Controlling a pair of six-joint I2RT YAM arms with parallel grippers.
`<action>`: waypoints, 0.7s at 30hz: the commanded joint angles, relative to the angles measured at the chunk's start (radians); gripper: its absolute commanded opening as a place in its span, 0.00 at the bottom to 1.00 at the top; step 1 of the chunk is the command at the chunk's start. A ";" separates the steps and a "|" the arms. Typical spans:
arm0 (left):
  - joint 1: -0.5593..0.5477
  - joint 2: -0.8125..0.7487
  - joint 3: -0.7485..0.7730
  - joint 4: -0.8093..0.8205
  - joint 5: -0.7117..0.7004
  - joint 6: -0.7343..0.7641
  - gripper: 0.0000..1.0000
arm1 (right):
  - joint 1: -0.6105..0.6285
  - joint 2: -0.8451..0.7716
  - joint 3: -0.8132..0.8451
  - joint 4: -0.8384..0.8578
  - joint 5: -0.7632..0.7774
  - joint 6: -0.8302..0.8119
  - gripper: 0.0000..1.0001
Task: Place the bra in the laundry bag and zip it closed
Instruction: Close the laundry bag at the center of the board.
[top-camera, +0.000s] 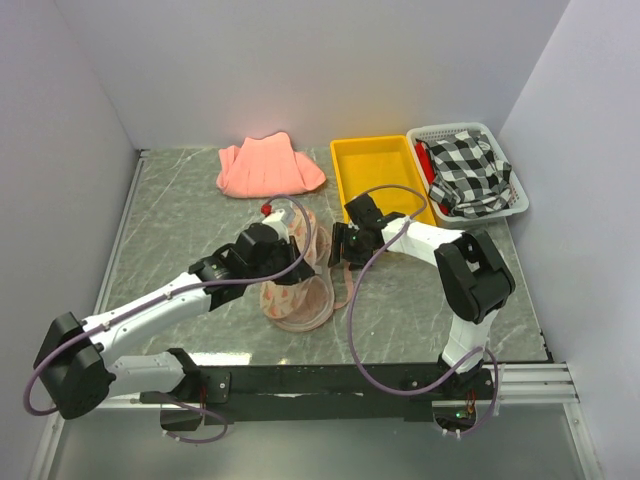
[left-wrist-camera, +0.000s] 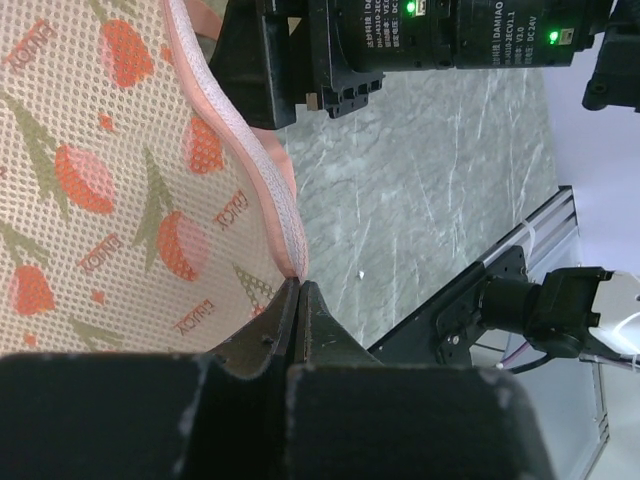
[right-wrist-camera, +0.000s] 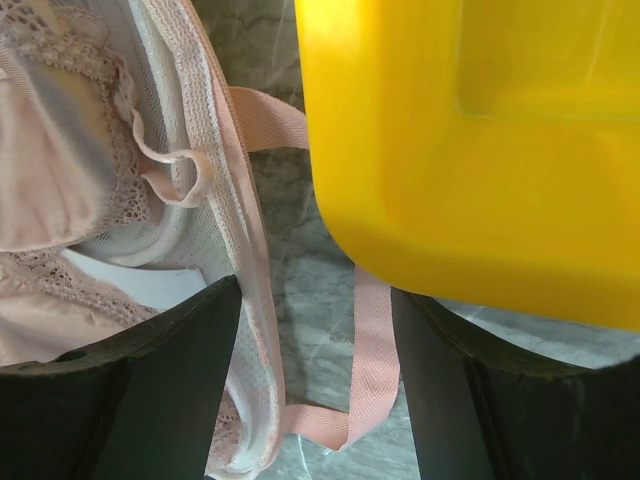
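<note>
The laundry bag (top-camera: 300, 292), beige mesh with red-orange prints and pink edging, lies on the table between my two arms. My left gripper (top-camera: 292, 262) is shut on the bag's pink edge (left-wrist-camera: 290, 235), with the printed mesh (left-wrist-camera: 100, 180) spreading away to the left. The bra (right-wrist-camera: 45, 170), pink satin with lace trim, shows inside the bag's open mouth in the right wrist view. My right gripper (right-wrist-camera: 318, 340) is open beside that mouth. Between its fingers lie the bag's white-and-pink rim (right-wrist-camera: 240, 270) and a loose pink ribbon loop (right-wrist-camera: 375, 350).
A yellow bin (top-camera: 385, 172) stands just behind my right gripper, its corner (right-wrist-camera: 480, 150) close above the fingers. A white basket (top-camera: 515, 200) with a checked cloth is at the back right. A salmon-pink folded cloth (top-camera: 268, 166) lies at the back.
</note>
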 joint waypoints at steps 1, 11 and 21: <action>-0.020 0.031 0.016 0.082 -0.010 -0.008 0.01 | -0.002 -0.038 0.021 -0.026 0.050 0.001 0.70; -0.071 0.140 0.013 0.159 0.001 -0.032 0.01 | -0.002 -0.027 0.016 -0.023 0.037 -0.008 0.70; -0.132 0.226 -0.018 0.188 -0.019 -0.061 0.01 | -0.003 -0.118 0.003 -0.090 0.237 0.015 0.71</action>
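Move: The bag's right-hand zip rim, where the lid edge is being taken, lies roughly 5 cm ahead of the left hand, 5 cm to its right and 15 cm below. The bra, inside the base, is about 6 cm ahead, 4 cm left and 14 cm down; the yellow tray's middle is some 23 cm ahead, 16 cm right and about as low. From the right hand, that rim is about 3 cm left, 1 cm back and 2 cm below. The strawberry-print lid's zip edge stays pinched in the left hand's shut fingers and is carried down over the bra towards the right-hand rim: some 5 cm down and 4 cm to the right, drawing back about 2 cm as it sinks faster late on. The wrist turns only slightly. The right hand waits open beside the rim, then edges about 1 cm right at the very end. ##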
